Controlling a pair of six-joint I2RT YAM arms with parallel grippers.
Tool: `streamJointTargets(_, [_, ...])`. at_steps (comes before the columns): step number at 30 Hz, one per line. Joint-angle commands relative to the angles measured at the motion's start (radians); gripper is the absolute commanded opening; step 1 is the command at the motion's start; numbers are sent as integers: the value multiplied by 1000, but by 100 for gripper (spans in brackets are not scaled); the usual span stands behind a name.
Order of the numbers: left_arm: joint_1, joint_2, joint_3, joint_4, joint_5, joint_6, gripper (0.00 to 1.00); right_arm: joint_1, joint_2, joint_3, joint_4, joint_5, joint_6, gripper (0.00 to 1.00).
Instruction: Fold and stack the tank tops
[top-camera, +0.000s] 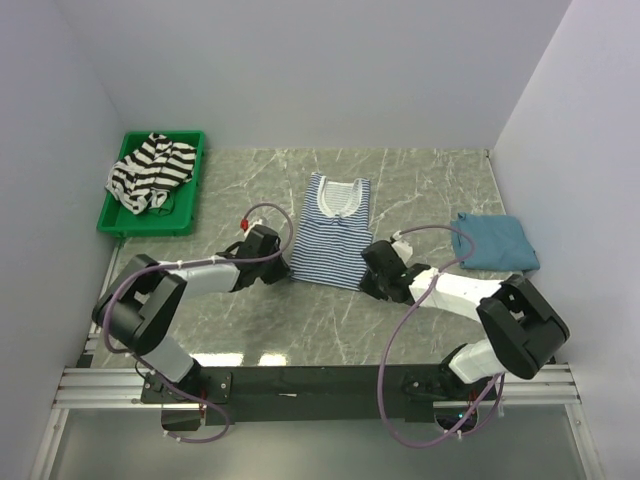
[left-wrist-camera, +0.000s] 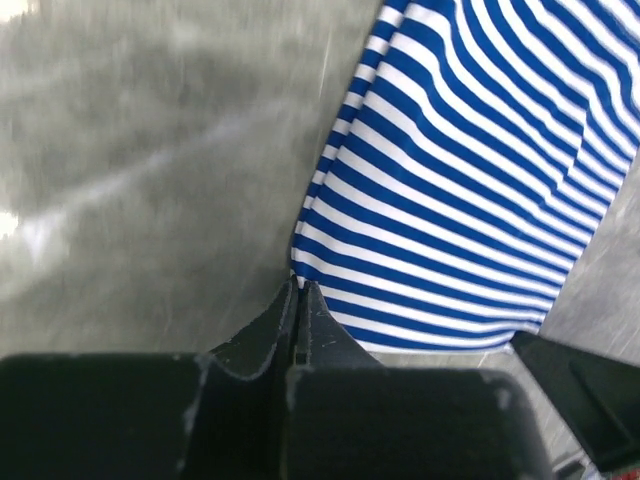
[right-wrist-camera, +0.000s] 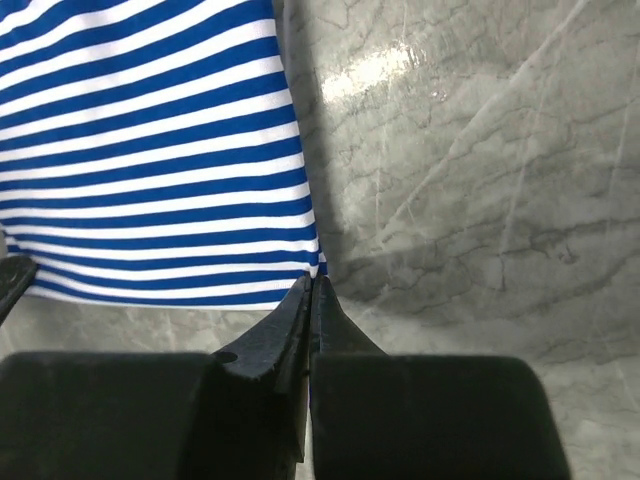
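The blue-and-white striped tank top (top-camera: 333, 232) lies flat in the middle of the table, neckline at the far end. My left gripper (top-camera: 286, 268) is at the hem's left corner. In the left wrist view its jaws (left-wrist-camera: 300, 286) are shut, pinching the edge of the striped cloth (left-wrist-camera: 460, 170). My right gripper (top-camera: 369, 277) is at the hem's right corner, and its jaws (right-wrist-camera: 312, 281) are shut on that corner of the cloth (right-wrist-camera: 150, 130). The teal-blue tank top (top-camera: 495, 242) lies folded at the right. The black-and-white striped tank top (top-camera: 150, 172) is crumpled in a bin.
A green bin (top-camera: 112, 226) stands at the far left by the wall. Grey walls close in the table on the left, back and right. Purple cables loop from both arms above the marbled tabletop (top-camera: 420, 190).
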Motion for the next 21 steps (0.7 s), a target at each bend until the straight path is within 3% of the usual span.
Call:
streamJointTargets(1, [-25, -81, -35, -88, -4, -4, 1, 30, -44, 29, -105, 58, -89, 0])
streamJointTargets(6, [-110, -266, -127, -193, -53, -78, 1, 161, -163, -12, -212, 42, -55, 0])
streamJointTargets(10, [-215, -484, -204, -317, -83, -178, 0, 389, -229, -18, -309, 60, 72, 0])
streamJointTargets(14, [-288, -678, -204, -443, -123, -241, 1, 512, -287, 38, -410, 98, 162, 0])
streamJointTargets(18, [-295, -779, -135, -579, -172, -249, 0, 524, -344, 89, -484, 121, 181, 0])
streamJointTargets(21, [-293, -758, -75, -585, -202, -232, 1, 499, -364, 139, -519, 141, 157, 0])
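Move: Both my hands already pinch the near corners of the striped tank top, just above the table. Its middle is about 14 cm ahead and 11 cm right of my left hand, or some 17 cm ahead and 7 cm left of my right. The table's near edge runs straight behind them, roughly 24 cm back from the left hand and 20 cm from the right. The folded teal tank top lies about 14 cm ahead and 32 cm right of my right hand. Keeping both corners pinched in shut fingers, I drag the striped tank top back towards the table's near edge, each hand going about 14 cm before it stops. My right hand also drifts left and turns some 20 degrees counter-clockwise. As the pull builds both hands climb, the left higher than the right, raising the held corners off the table. ##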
